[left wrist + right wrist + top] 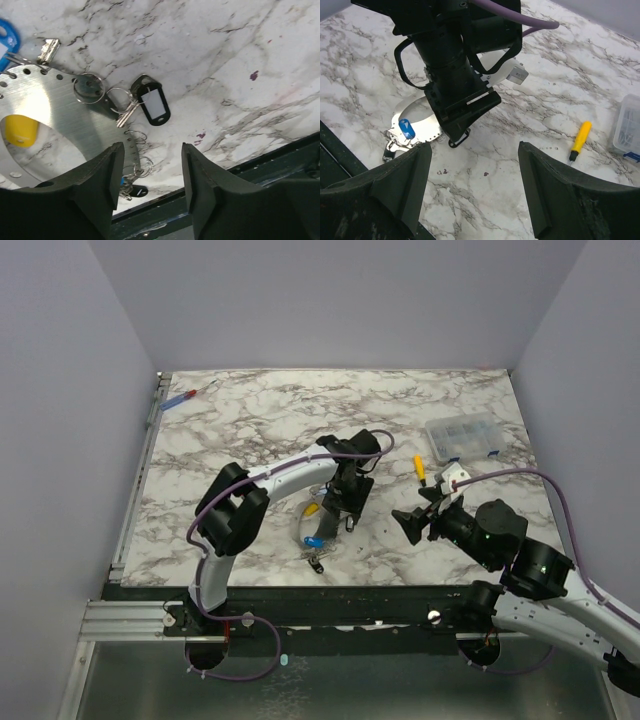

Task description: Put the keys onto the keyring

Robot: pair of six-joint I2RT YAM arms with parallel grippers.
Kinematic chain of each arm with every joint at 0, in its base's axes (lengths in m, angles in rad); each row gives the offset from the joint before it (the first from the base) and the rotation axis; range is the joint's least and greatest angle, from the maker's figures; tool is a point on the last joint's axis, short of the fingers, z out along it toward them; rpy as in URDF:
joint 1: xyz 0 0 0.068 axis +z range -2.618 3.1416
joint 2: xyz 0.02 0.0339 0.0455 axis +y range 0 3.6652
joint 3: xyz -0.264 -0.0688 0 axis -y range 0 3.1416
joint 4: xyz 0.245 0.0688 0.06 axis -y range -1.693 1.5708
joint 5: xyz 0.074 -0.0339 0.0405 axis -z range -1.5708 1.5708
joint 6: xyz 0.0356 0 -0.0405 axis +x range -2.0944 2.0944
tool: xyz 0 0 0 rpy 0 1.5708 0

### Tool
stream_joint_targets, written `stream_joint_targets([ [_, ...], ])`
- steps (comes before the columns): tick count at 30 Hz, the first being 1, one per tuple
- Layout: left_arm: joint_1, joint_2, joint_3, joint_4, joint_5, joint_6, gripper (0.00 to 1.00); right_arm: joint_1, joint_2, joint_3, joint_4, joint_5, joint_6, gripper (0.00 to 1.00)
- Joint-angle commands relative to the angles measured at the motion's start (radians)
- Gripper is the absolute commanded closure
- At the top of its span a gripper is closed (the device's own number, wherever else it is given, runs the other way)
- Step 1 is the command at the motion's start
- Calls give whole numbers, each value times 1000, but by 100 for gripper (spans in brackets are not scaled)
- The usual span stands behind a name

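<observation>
The keyring is a broad flat silver ring with holes along its rim, lying on the marble table. Yellow and blue key tags and a bare silver key lie at it. A key with a black tag rests on the table just beside the rim; I cannot tell if its small split ring is hooked in. My left gripper hovers open just above this spot with nothing between its fingers. My right gripper stands open and empty to the right, apart from the keyring.
A yellow-handled screwdriver and a clear compartment box lie at the right. A red-and-blue screwdriver sits at the far left corner. Another black-tagged key lies by the table's dark front edge.
</observation>
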Motion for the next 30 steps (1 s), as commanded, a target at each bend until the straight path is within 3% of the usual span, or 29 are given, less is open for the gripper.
stream_joint_targets([
  [1,12,-9,31,59,84,-26,43,0,-18,37,-45,34,-15,22],
  [8,34,-175,-32,92,-25,-1,43,0,-15,28,-39,35,-8,21],
  [15,66,-463,-206,156,-273,136,39,0,100,18,21,-21,49,21],
  [17,77,-570,-290,217,-337,174,34,0,152,15,44,-37,91,21],
  [20,86,-742,-442,311,-469,183,3,0,239,13,82,-60,174,21],
  [30,97,-1105,-812,478,-700,179,1,0,605,79,177,-32,509,27],
])
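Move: The keyring's metal plate lies flat about 7 cm to the left of my left hand, roughly 1 cm ahead and 6 cm below. The black tag is nearly under that hand, 2 cm to its right and level fore and aft; the yellow tag is 4 cm ahead and 8 cm left. From my right hand, the keyring is some 20 cm left, 6 cm ahead and 26 cm down, and the black tag 12 cm left and 5 cm ahead. With nothing in its fingers, my left hand eases slightly right, then rises and swings left over the keyring and away, some 17 cm left and 13 cm up, opening wide from half open while its fingers tip forward about 50 degrees. My right hand, empty and still open, then sinks about 10 cm and goes 7 cm left towards the keyring, fingers dipping. ##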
